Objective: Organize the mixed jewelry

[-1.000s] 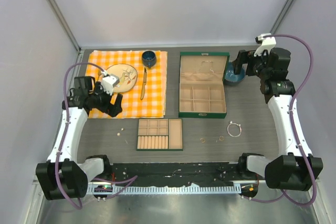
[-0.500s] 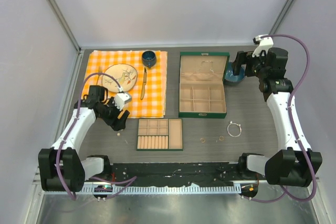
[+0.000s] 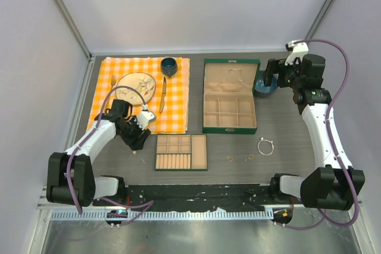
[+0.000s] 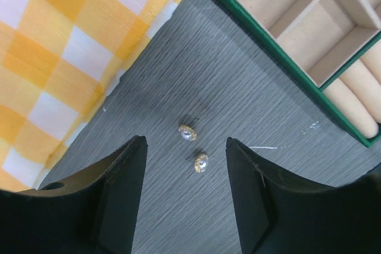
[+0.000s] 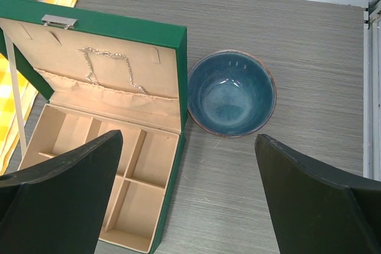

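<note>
Two pearl studs lie on the dark table between the open fingers of my left gripper, which touch neither. From above, the left gripper hangs low just left of the tan compartment tray. A thin silver bracelet loop and two small gold rings lie on the table right of the tray. My right gripper stands open and empty above the table, near the blue bowl and the open green jewelry box.
A fine chain hangs in the box lid. The orange checked cloth at the back left carries a plate, a knife and a dark cup. The tray's green rim is just right of the studs.
My left arm has swung from over the cloth down and right to the table beside the tray, above the studs, and its jaws have narrowed. The right arm has barely moved.
</note>
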Motion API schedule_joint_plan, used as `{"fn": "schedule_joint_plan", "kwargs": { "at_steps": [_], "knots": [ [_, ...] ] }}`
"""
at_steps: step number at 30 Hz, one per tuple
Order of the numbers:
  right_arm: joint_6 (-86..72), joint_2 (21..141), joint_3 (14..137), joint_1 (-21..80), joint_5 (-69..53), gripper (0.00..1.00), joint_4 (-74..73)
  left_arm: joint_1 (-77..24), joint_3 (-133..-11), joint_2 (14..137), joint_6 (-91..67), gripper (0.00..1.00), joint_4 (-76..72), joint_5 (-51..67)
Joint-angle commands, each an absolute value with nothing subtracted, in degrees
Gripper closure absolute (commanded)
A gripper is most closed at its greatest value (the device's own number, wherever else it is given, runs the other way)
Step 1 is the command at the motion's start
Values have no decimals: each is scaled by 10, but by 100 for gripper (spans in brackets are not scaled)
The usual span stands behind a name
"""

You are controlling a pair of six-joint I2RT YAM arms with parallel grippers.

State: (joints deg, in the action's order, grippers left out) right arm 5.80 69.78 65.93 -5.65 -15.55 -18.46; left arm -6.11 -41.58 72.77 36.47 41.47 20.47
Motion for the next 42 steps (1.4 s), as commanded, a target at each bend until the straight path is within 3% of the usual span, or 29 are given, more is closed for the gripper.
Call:
{"fn": "schedule_joint_plan", "kwargs": {
  "at_steps": [1,22,36,39,40,42],
  "knots": [
    [65,700,663,-56,-149,0,-168,-75,-401,743,364,41,375,170],
    [70,706,664,-56,-147,0,-171,-128,-387,765,352,48,349,120],
    [74,715,667,-56,-144,0,-175,-150,-364,751,352,66,359,84],
    [74,714,668,-56,-145,0,-177,-150,-368,750,350,73,359,87],
    [74,715,667,-56,-143,1,-177,-151,-371,749,349,83,359,89],
    [75,715,667,-56,-143,0,-177,-153,-385,750,339,92,369,94]
  ]
}}
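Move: The farther-out of two stud earrings lies almost under the left hand, some 3 cm below and about 1 cm back. The nearer stud sits about 2 cm behind that one and 1 cm to its left, and a thin silver pin lies roughly 5 cm back and 2 cm right of the hand. The jewelry tray's middle is about 17 cm right and 3 cm back. From the right hand, the farther stud is around 54 cm left, 18 cm back and 26 cm below. Down onto the farther stud the left hand sinks about 3 cm, most of it at the start and then creeping, and ends about 1 cm farther back. The wrist rolls some 10 degrees, left side rising, so the fingers stand more upright. From just over halfway the half-open fingers draw nearly shut, bringing their tips in around the stud at the table. ##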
